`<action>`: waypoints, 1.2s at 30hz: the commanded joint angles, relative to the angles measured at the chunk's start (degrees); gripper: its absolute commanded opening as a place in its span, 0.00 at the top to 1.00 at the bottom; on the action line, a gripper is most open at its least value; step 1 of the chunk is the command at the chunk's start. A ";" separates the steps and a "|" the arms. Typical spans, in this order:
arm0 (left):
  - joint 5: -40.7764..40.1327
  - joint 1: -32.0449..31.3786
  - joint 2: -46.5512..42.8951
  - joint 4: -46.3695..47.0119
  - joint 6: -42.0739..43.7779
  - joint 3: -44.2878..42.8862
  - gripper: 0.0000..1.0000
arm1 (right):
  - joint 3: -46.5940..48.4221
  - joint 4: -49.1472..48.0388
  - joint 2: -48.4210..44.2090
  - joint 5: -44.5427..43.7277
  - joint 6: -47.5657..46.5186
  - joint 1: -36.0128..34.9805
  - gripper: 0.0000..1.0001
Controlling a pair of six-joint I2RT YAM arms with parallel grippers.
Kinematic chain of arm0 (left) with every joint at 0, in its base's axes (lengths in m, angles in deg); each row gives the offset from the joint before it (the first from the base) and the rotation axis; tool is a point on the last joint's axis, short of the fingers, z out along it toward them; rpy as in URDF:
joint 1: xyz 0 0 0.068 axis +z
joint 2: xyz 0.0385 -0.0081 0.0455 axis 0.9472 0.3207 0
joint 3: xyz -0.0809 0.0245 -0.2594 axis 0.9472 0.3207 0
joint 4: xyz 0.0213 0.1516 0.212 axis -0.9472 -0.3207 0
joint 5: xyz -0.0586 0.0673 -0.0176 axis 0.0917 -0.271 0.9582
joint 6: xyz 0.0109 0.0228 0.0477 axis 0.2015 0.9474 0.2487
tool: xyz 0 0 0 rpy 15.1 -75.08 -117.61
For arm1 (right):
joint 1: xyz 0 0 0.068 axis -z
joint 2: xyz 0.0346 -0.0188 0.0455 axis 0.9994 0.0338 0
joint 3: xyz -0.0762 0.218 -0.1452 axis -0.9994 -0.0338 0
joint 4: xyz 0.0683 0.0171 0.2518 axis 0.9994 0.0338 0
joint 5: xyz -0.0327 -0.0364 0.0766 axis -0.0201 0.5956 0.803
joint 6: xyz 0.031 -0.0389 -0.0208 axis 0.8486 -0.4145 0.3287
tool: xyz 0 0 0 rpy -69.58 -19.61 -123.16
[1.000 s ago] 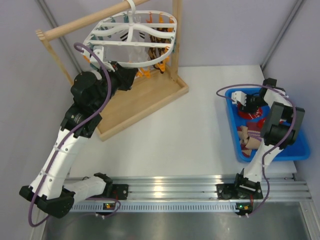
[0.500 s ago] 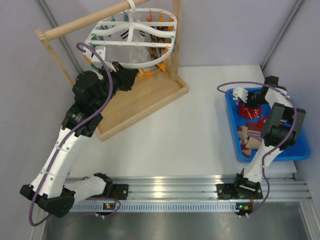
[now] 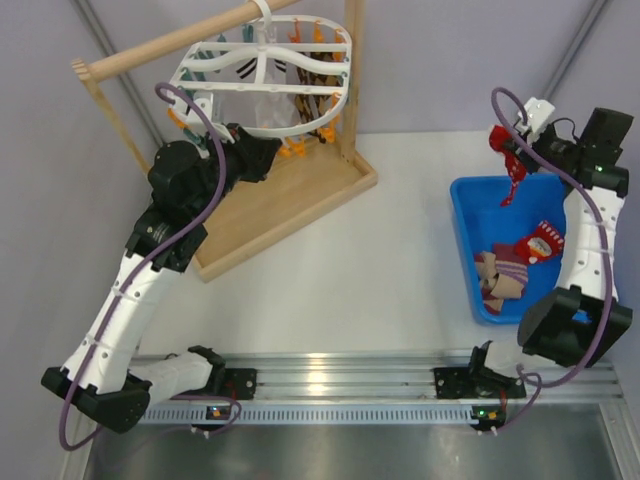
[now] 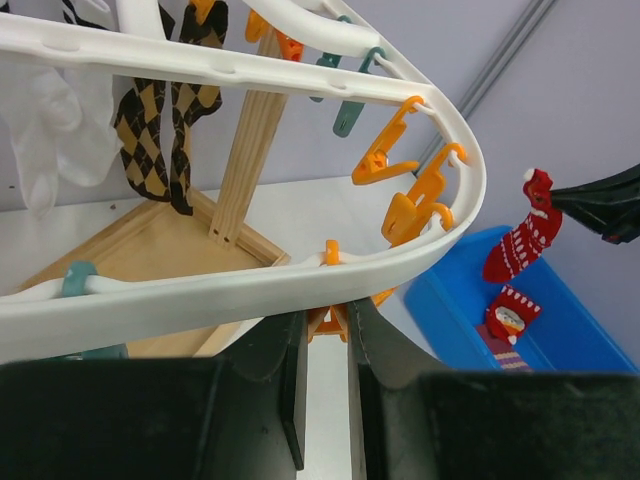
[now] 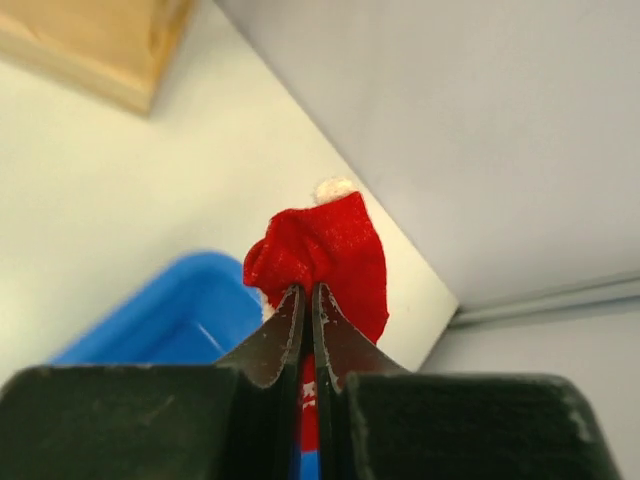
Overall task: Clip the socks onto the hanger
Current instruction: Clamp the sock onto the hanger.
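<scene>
The white oval hanger [image 3: 349,85] hangs from a wooden rod, with orange and teal clips under its rim [image 4: 250,290]. My left gripper [image 4: 326,325] reaches up beneath that rim, shut on an orange clip [image 4: 330,318]; in the top view the left gripper [image 3: 268,150] sits under the frame's near side. My right gripper [image 3: 510,145] is shut on a red sock [image 3: 514,175], which dangles above the far end of the blue bin [image 3: 470,215]. In the right wrist view the fingertips [image 5: 307,292] pinch the sock's red top [image 5: 330,255]. More socks lie in the bin, one red [image 3: 540,243] and one striped [image 3: 500,275].
The wooden rack has a tray base [image 3: 290,200], a rod [image 3: 170,45] and an upright post [image 3: 352,80] right beside the hanger. A brown argyle sock [image 4: 165,120] and a white glove-like piece [image 4: 55,130] hang from clips. Grey walls stand close behind and to the right.
My right gripper shut on the red sock in the bin and lifted it up and towards the back. The left arm has stayed almost still at the clip.
</scene>
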 commanded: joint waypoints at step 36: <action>5.33 0.81 1.21 4.65 -6.94 -0.39 1.00 | -11.84 -54.35 -4.15 -28.07 73.07 -63.05 1.00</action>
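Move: The held red sock is bound for the orange clip between the left fingertips, roughly 47 cm left of the right hand, 15 cm farther back and 13 cm higher. The nearest free orange clip is about 4 cm right of the held clip and 4 cm farther out; the black-and-gold sock hangs some 6 cm right and 12 cm beyond the held clip. For the left hand, the red sock lies about 47 cm right, 15 cm ahead and 18 cm below. Still pinching the red sock, the right hand swings about 40 cm left and 12 cm back to the hanger, arching up nearly 10 cm before settling about 5 cm above its start, slowing near the clip. Its wrist rolls and turns some 50 degrees until the fingers point mostly left and level. The left fingers keep their pinch on the clip, easing about 2 cm right. ##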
